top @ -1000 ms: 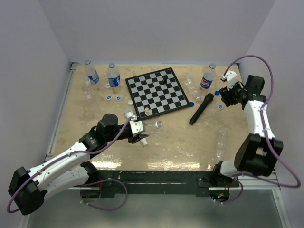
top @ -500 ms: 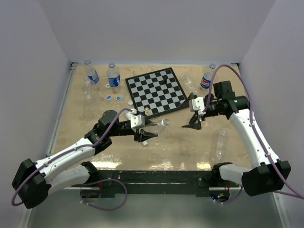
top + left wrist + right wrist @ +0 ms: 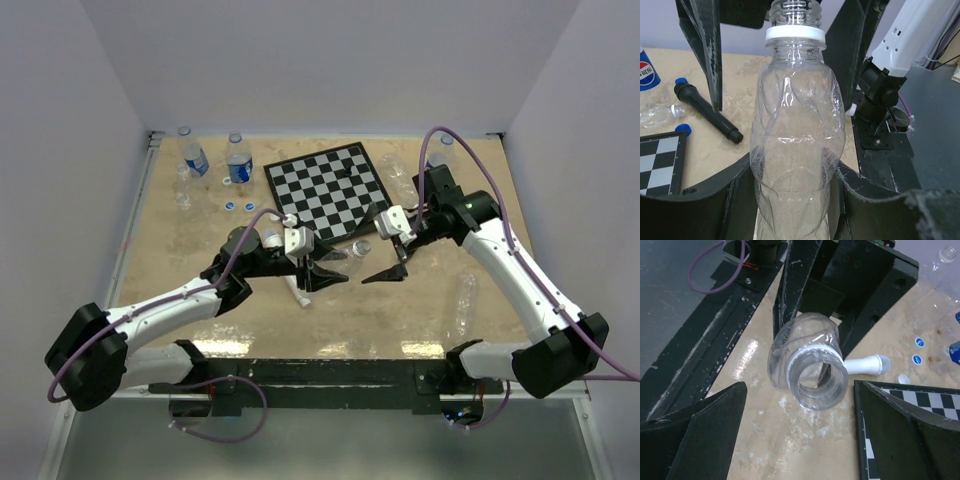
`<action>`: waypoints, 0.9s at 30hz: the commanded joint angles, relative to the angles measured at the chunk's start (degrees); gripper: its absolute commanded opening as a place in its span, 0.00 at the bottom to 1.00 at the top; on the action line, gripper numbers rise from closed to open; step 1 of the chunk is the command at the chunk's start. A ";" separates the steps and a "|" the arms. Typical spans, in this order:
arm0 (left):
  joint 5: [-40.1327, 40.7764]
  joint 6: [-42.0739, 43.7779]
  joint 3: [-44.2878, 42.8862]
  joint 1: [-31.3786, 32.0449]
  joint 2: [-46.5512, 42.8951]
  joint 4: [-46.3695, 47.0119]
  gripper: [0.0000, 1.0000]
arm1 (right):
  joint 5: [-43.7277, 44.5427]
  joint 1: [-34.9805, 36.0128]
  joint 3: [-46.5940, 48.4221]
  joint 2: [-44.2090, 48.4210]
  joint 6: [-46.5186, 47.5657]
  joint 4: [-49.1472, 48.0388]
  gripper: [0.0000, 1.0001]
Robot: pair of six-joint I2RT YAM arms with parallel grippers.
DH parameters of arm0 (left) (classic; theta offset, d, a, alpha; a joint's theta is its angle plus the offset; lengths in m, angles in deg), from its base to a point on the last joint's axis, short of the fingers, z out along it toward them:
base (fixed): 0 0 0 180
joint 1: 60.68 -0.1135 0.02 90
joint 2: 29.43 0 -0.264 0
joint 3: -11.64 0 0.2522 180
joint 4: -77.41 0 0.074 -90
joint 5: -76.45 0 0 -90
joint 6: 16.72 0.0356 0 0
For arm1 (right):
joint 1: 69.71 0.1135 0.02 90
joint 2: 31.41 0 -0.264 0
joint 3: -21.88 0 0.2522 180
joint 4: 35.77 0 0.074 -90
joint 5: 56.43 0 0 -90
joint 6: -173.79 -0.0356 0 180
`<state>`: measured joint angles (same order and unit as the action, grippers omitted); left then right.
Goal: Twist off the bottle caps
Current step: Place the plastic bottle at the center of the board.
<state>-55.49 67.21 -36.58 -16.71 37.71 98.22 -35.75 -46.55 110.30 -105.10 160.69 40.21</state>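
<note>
A clear, label-free bottle (image 3: 345, 254) hangs level above the table's middle, my left gripper (image 3: 320, 270) shut on its body (image 3: 797, 140). Its threaded mouth (image 3: 817, 377) is bare, with only a white ring below the threads. That mouth points at my right gripper (image 3: 378, 245), which is open, its fingers (image 3: 705, 432) standing wide on both sides of the neck without touching. Loose blue bottle caps (image 3: 230, 206) and a white one (image 3: 274, 215) lie left of the chessboard. Two blue-labelled bottles (image 3: 238, 160) stand at the back left.
A chessboard (image 3: 330, 192) lies at the back middle. Under the held bottle lies a white microphone (image 3: 867, 365), and a black one (image 3: 705, 112) lies by the board's right corner. Clear bottles lie at the right (image 3: 463, 300) and behind the right arm (image 3: 400, 180).
My right arm has swung from the back right to the middle and its jaws have opened wide. My left arm has lifted the bottle and carried it right, toward the right gripper.
</note>
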 commanded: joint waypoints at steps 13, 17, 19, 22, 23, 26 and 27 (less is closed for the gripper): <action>1.32 -3.25 -3.60 0.95 5.20 13.95 0.04 | -4.25 2.51 -0.38 -0.22 -14.32 -7.81 0.84; 1.85 -3.34 -3.69 0.95 5.38 14.39 0.04 | -4.25 2.77 -0.30 -0.49 -16.17 -9.04 0.74; 2.29 -3.34 -3.69 1.03 5.38 14.39 0.05 | -3.90 2.95 -0.38 -0.58 -17.05 -9.57 0.62; 3.87 -3.34 -3.60 0.95 4.94 14.04 0.08 | -3.54 3.03 -0.47 -0.49 -17.93 -10.27 0.38; 4.14 -3.25 -3.60 0.86 4.76 13.69 0.11 | -3.28 3.03 -0.39 -0.40 -18.28 -10.45 0.31; 5.45 -2.99 -3.51 0.86 3.45 12.20 0.38 | -2.14 3.03 0.05 -0.05 -19.07 -10.97 0.25; 6.15 -2.64 -3.25 0.86 2.57 11.41 0.48 | -1.70 3.03 0.14 0.21 -20.03 -11.67 0.23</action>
<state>-53.56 63.82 -37.79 -15.66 43.00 107.27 -37.83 -44.04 110.17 -105.32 143.73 30.81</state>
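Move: The open neck of the plastic bottle, held sideways in the left fingers, lies about 3 cm to the right hand's left, 1 cm back and level with it. From that hand the board's centre is some 30 cm ahead, 9 cm left; the black microphone about 24 cm ahead, 18 cm right; the white tube roughly 12 cm ahead, 21 cm left; all some 25 cm below. From the left hand the neck is about 7 cm right, 1 cm ahead and 2 cm up. The bottle's neck is brought between the wide-open right fingers as the left hand, still gripping the body, eases about 1.5 cm right, with a little forward and up. The right hand comes some 2 cm left and up to meet it, rolls a little, under 10 degrees, then closes to about half open and pinches the neck and shoulder from both sides. ##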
